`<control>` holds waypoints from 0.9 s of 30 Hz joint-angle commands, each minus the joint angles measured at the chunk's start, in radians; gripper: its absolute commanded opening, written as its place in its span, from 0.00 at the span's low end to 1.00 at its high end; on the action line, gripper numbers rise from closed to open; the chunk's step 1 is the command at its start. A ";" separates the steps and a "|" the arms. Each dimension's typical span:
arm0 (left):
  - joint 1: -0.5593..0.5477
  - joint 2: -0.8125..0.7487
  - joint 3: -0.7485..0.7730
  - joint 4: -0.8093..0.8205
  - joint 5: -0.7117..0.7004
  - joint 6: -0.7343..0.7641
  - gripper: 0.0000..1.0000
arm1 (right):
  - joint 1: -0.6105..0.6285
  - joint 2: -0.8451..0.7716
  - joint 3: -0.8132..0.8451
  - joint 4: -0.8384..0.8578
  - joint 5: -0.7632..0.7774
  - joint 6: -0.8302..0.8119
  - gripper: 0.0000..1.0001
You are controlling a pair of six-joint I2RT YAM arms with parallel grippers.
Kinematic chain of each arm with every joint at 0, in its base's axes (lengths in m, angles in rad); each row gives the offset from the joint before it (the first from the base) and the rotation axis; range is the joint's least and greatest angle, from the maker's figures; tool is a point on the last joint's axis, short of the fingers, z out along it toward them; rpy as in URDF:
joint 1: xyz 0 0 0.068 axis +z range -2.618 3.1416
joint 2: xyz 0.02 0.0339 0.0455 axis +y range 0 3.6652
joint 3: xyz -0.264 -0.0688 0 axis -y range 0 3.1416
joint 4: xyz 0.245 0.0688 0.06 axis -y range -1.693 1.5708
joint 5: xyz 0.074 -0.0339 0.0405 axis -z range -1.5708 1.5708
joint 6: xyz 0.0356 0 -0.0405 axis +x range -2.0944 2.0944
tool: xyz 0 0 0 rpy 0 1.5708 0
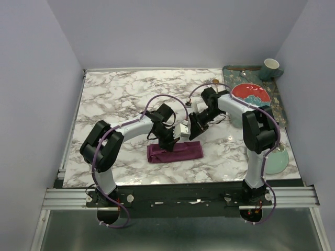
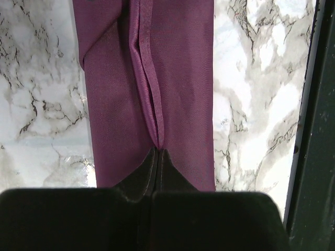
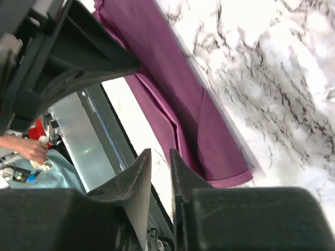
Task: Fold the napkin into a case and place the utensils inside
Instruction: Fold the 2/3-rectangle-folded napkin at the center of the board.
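Note:
The plum-purple napkin [image 1: 175, 151] lies folded into a long narrow strip on the marble table, near the front middle. In the left wrist view a raised ridge of hem [image 2: 146, 78] runs down the strip's middle. My left gripper [image 2: 158, 150] is shut, its tips pinching the lower end of that ridge. It stands over the strip's middle. My right gripper [image 3: 160, 156] hovers just right of the left one [image 1: 196, 128], jaws a narrow gap apart with nothing between them. The napkin [image 3: 178, 94] lies beyond its tips. A small gold spoon lies just left of the tray at the back right.
A dark green tray [image 1: 280, 110] at the back right carries a red plate [image 1: 251, 93] and a teal cup [image 1: 270, 68]. A pale green plate [image 1: 276, 159] sits at the right front by the right arm. The left arm's dark wrist [image 3: 63, 63] crowds the right wrist view.

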 commanded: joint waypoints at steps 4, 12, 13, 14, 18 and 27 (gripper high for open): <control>-0.009 -0.020 0.016 -0.014 -0.012 0.025 0.00 | 0.015 0.076 0.038 0.059 0.077 0.070 0.19; -0.009 -0.028 0.031 -0.017 -0.007 0.015 0.00 | 0.056 0.109 -0.006 0.112 0.189 0.089 0.09; -0.009 -0.031 0.034 -0.019 -0.007 0.015 0.00 | 0.059 0.113 -0.011 0.114 0.210 0.086 0.09; -0.009 -0.032 0.037 -0.020 -0.006 0.009 0.00 | 0.064 0.118 -0.014 0.118 0.224 0.083 0.08; 0.001 -0.028 0.056 -0.023 0.001 -0.013 0.00 | 0.067 0.130 -0.032 0.126 0.287 0.052 0.07; 0.044 0.037 0.141 -0.043 -0.006 -0.008 0.00 | 0.067 0.136 -0.040 0.135 0.339 0.013 0.06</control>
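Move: The far edge of the folded napkin, a few centimetres in from its right end, lies almost straight under my open right hand, some 7 cm down. From that hand the raised fold is about 4 cm back and 5 cm down, the napkin's right end about 3 cm back and 5 cm right. My left hand already pinches the raised fold mid-strip; the far edge is about 3 cm ahead of it, 2 cm lower. I drop my right hand about 6 cm, almost straight down onto the napkin's far edge near its right end, rolling the wrist some 13 degrees and drawing the part-open fingers nearly shut on the cloth. My left hand keeps its pinch and stays put until late, then lifts and carries the raised fold forward, a good 2 cm each way, towards the far edge. ##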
